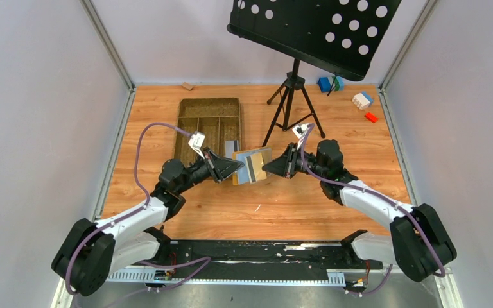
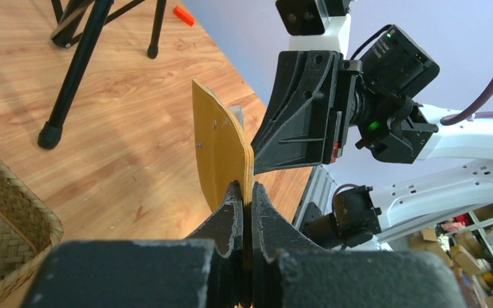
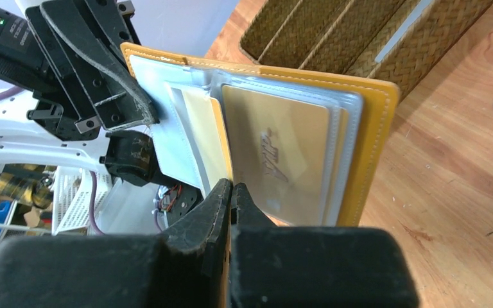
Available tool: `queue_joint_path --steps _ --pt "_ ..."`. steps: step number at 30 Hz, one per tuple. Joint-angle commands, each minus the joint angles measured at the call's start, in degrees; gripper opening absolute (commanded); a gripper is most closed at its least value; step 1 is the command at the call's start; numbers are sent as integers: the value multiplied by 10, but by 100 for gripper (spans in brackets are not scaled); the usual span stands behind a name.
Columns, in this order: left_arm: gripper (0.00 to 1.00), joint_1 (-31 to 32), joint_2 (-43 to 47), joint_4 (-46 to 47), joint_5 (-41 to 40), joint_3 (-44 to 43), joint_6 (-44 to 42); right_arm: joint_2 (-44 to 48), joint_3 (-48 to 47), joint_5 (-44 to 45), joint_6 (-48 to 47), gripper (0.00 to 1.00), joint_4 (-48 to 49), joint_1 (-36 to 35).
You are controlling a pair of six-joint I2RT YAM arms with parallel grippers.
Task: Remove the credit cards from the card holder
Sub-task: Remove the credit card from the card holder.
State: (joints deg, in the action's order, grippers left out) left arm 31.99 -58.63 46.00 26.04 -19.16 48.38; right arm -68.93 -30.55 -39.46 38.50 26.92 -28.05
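Observation:
The mustard-yellow card holder (image 1: pixel 251 165) hangs open above the table between my two grippers. My left gripper (image 1: pixel 239 165) is shut on its left cover; in the left wrist view the yellow flap (image 2: pixel 221 147) rises from between the closed fingers (image 2: pixel 247 189). In the right wrist view the holder's yellow rim (image 3: pixel 372 128) frames clear pockets holding tan-gold credit cards (image 3: pixel 276 154). My right gripper (image 3: pixel 232 186) is shut on the near edge of one tan-gold card. From above, that gripper (image 1: pixel 266 168) touches the holder's right side, where a dark striped card shows.
A brown woven compartment tray (image 1: pixel 192 128) lies just behind the left gripper, with a pale card (image 1: pixel 232 149) leaning at its right edge. A black music-stand tripod (image 1: pixel 292 102) stands behind the holder. Toy blocks (image 1: pixel 363 99) lie at the back right.

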Motion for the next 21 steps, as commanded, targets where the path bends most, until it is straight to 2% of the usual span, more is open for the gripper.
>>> queue_joint_path --steps 1,6,14,21 --pt "0 -1 -22 101 37 -20 28 -24 -31 -34 -3 1 28 -13" --pt "5 1 -37 111 46 -24 34 -31 -41 -32 -14 1 16 -24" --pt "21 18 -54 97 47 -37 20 -41 -56 -32 -29 2 -3 -40" --pt "24 22 -56 79 37 -40 9 -41 -61 -37 -37 6 -6 -52"
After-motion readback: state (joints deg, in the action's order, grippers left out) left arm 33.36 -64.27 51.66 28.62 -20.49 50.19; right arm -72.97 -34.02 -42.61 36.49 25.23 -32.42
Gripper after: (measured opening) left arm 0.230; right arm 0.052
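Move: The open card holder is already between the hands: its middle lies about 3 cm to the left hand's right, level in depth and height, and about 3 cm to the right hand's left, also level. The tray's middle is some 12 cm left of the left hand, 13 cm ahead and 16 cm below. The tripod's nearest foot stands roughly 7 cm ahead of the right hand, level sideways, 17 cm below. Loosen the left fingers from their pinch on the card holder, parting them around its edge while that gripper slides about 1.5 cm to the right, farther onto the holder. Meanwhile carry the right gripper some 3 cm left and back, towards the left one, turning it slightly counter-clockwise and keeping its fingertips on the edge of the card in the sleeve. ##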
